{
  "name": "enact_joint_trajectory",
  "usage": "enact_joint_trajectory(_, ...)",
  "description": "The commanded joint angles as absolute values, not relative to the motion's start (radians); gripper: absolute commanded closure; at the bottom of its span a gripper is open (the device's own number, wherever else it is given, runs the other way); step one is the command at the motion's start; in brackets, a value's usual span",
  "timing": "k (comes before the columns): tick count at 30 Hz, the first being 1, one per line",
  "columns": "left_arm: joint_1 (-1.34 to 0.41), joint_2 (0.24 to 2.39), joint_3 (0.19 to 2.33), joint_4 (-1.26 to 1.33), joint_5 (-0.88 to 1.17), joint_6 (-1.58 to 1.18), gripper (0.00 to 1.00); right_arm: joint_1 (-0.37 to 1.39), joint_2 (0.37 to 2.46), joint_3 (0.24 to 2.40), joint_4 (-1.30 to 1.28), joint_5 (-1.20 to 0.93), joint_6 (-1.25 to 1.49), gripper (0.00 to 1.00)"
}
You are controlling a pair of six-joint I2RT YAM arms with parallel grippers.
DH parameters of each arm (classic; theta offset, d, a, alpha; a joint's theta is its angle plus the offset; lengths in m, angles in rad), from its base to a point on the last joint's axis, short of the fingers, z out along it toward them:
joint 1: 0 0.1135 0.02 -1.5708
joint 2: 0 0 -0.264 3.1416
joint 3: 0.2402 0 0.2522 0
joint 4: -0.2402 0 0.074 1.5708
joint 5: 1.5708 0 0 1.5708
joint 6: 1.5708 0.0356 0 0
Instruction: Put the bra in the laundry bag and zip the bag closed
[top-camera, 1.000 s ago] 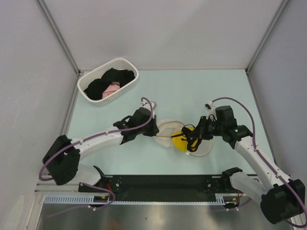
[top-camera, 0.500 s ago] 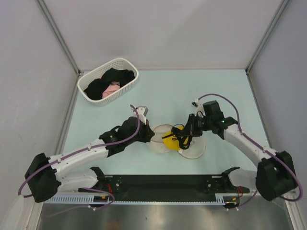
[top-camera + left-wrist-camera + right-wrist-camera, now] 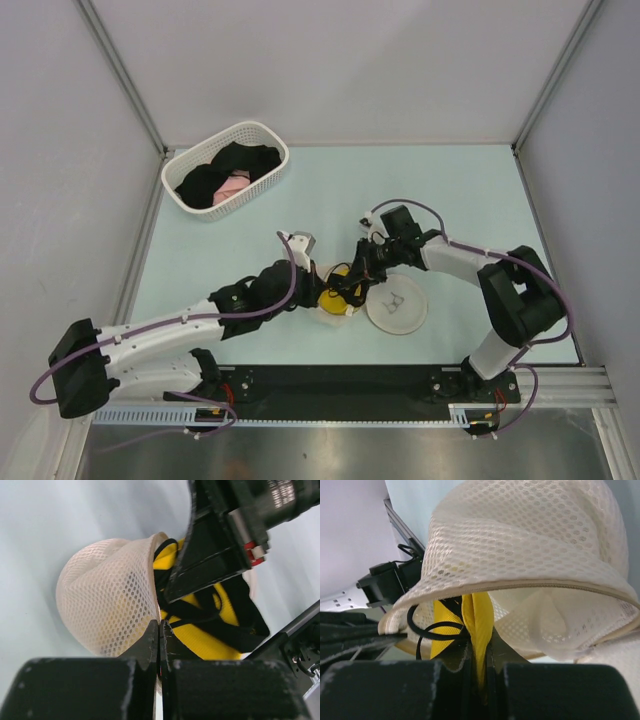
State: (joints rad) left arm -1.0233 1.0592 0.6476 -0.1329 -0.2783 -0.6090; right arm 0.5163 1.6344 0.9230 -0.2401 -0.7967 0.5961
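The laundry bag [image 3: 398, 306] lies open at the table's middle; its flat half shows the small dark bra icon. My left gripper [image 3: 318, 287] is shut on the rim of the other mesh half [image 3: 107, 607], holding that dome tilted up. My right gripper [image 3: 357, 278] is shut on a fold of the yellow bra [image 3: 479, 617] and holds it at the mouth of that dome, under the zip rim [image 3: 540, 587]. The bra [image 3: 212, 642] with its black straps lies against the dome's open side, with the right gripper's fingers [image 3: 215, 555] shut on it. In the top view a yellow cup shows.
A white slotted basket [image 3: 283, 156] with black and pink garments stands at the back left. Grey walls close in the table on three sides. The arms' bases and a black rail run along the near edge.
The right gripper has moved left and nearer the left one. The bra has gone from over the flat half toward the left dome, and the left gripper has tipped that dome up.
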Motion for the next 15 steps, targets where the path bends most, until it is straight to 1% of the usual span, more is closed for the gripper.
enact_joint_trajectory(1,-1.061,1.046,0.621,-0.035,-0.328,-0.618,1.00,0.535,1.644,0.859,0.019,-0.775,0.881,1.00)
enact_joint_trajectory(3,-1.083,1.052,0.609,-0.023,-0.330,-0.635,1.00,0.537,1.637,0.812,0.183,-0.720,1.059,1.00)
enact_joint_trajectory(5,-1.092,1.068,0.603,-0.015,-0.331,-0.669,1.00,0.541,1.635,0.776,0.268,-0.634,1.152,1.00)
enact_joint_trajectory(9,-1.108,1.060,0.566,-0.003,-0.328,-0.710,1.00,0.577,1.658,0.735,0.365,-0.503,1.333,1.00)
enact_joint_trajectory(10,-1.108,1.055,0.558,0.036,-0.322,-0.719,1.00,0.587,1.666,0.727,0.386,-0.465,1.368,1.00)
enact_joint_trajectory(12,-1.108,1.045,0.549,0.049,-0.313,-0.721,1.00,0.612,1.683,0.726,0.409,-0.427,1.377,1.00)
enact_joint_trajectory(14,-1.108,1.037,0.551,0.061,-0.301,-0.716,1.00,0.652,1.678,0.727,0.417,-0.338,1.346,1.00)
enact_joint_trajectory(15,-1.108,1.034,0.552,0.061,-0.301,-0.716,1.00,0.669,1.672,0.744,0.402,-0.252,1.321,1.00)
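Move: The right hand still pinches the yellow-black bra just inside the laundry bag's mouth. The bag's middle lies about 4 cm to its left, 2 cm ahead and 3 cm lower. The left gripper, clamped on the bag's rim, is roughly 6 cm left and 2 cm back of the right hand; the round flap lies about 8 cm right, 2 cm back and 7 cm below it. From the left hand the bag's middle is about 4 cm ahead, 2 cm right and 3 cm down. Keeping its pinch on the bra, the right hand pushes it past the rim and deeper into the bag, going about 5 cm forward and left in equal parts while sinking a little, its fingers swinging clockwise by nearly 30 degrees and tipping. The left hand keeps its shut grip on the rim and eases it down and back, slightly right. ##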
